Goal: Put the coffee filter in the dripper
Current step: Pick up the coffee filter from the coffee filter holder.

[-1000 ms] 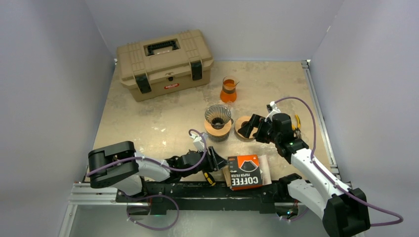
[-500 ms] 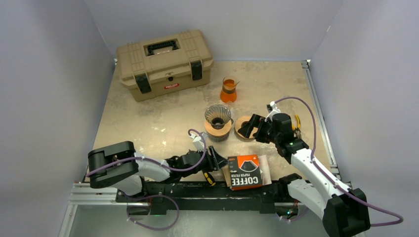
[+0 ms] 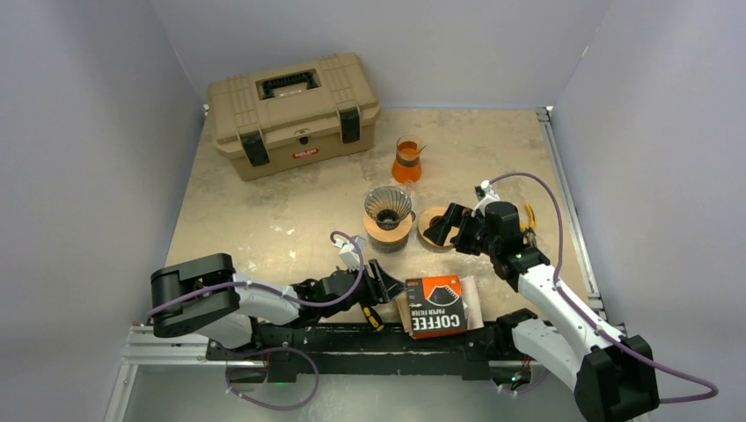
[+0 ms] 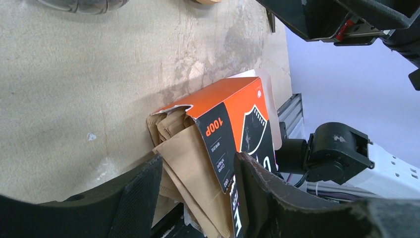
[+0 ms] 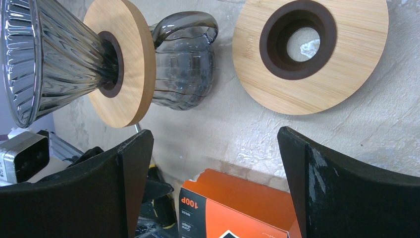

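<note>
Brown paper coffee filters (image 4: 190, 153) stick out of the torn end of an orange and black filter box (image 3: 435, 306) lying at the near table edge. My left gripper (image 4: 198, 161) is open, its fingers (image 4: 143, 188) straddling the protruding filters and the box corner (image 4: 233, 114) without clamping them. The glass dripper (image 3: 388, 207) with its wooden collar (image 5: 121, 59) stands on a smoked glass jug (image 5: 183, 64) mid-table. My right gripper (image 5: 213, 144) hangs wide open and empty just right of the dripper, above a separate wooden ring (image 5: 312, 54).
A tan toolbox (image 3: 293, 112) sits at the back left. An orange glass carafe (image 3: 406, 160) stands behind the dripper. Metal rails run along the near and right table edges (image 3: 563, 202).
My left gripper's jaws have spread wider around the filters at the box end. The right arm has not moved.
</note>
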You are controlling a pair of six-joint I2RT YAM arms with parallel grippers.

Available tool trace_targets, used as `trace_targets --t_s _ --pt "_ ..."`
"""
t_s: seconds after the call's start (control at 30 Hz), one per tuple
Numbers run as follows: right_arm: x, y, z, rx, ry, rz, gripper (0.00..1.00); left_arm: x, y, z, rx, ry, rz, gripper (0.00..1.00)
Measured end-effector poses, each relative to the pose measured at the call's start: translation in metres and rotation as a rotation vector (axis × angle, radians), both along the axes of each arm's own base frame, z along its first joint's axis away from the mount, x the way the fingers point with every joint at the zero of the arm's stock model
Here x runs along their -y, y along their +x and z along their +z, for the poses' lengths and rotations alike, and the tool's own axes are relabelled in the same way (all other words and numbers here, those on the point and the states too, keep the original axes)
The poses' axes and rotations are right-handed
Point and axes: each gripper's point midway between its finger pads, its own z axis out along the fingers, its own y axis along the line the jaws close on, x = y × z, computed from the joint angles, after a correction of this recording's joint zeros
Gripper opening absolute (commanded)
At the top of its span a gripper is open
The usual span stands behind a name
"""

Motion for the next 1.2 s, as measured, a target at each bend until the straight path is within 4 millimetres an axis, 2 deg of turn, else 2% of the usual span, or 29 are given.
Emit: trace_targets --t_s 0.37,0.6,0.9,1.2 --pt "0.0 0.0 0.0 0.0 0.0 0.0 0.99 -0.001 0.002 -0.003 0.004 0.005 0.013 0.49" --pt "0.0 0.0 0.0 0.0 0.0 0.0 0.99 0.001 0.003 -0.008 0.002 0.007 0.013 0.38" --pt "0.0 0.0 0.0 0.0 0.0 0.0 0.99 -0.004 0.002 -0.01 -0.013 -0.013 0.028 0.01" --pt "0.0 0.0 0.0 0.0 0.0 0.0 0.99 -0.006 0.003 -0.007 -0.006 -0.043 0.04 0.0"
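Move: The coffee filters poke out of the left end of their box, just right of the left hand: about 2 cm to its right, 3 cm back and 4 cm below. The box's middle is roughly 8 cm right and 4 cm back; the screwdriver is some 6 cm left, 2 cm back, lying on the table; the dripper on its carafe stands about 12 cm ahead, 1 cm left. From the right hand, the filters lie about 15 cm back, 8 cm left and 8 cm lower. Downward by only about 1 cm, the half-open left hand settles at the mouth of the filter box, fingers straddling the protruding paper and pointing to the right and slightly down. Its fingers then shut fully, pinching the edge of the front filter, while the hand eases about half a centimetre left, with almost no turn of the wrist. ##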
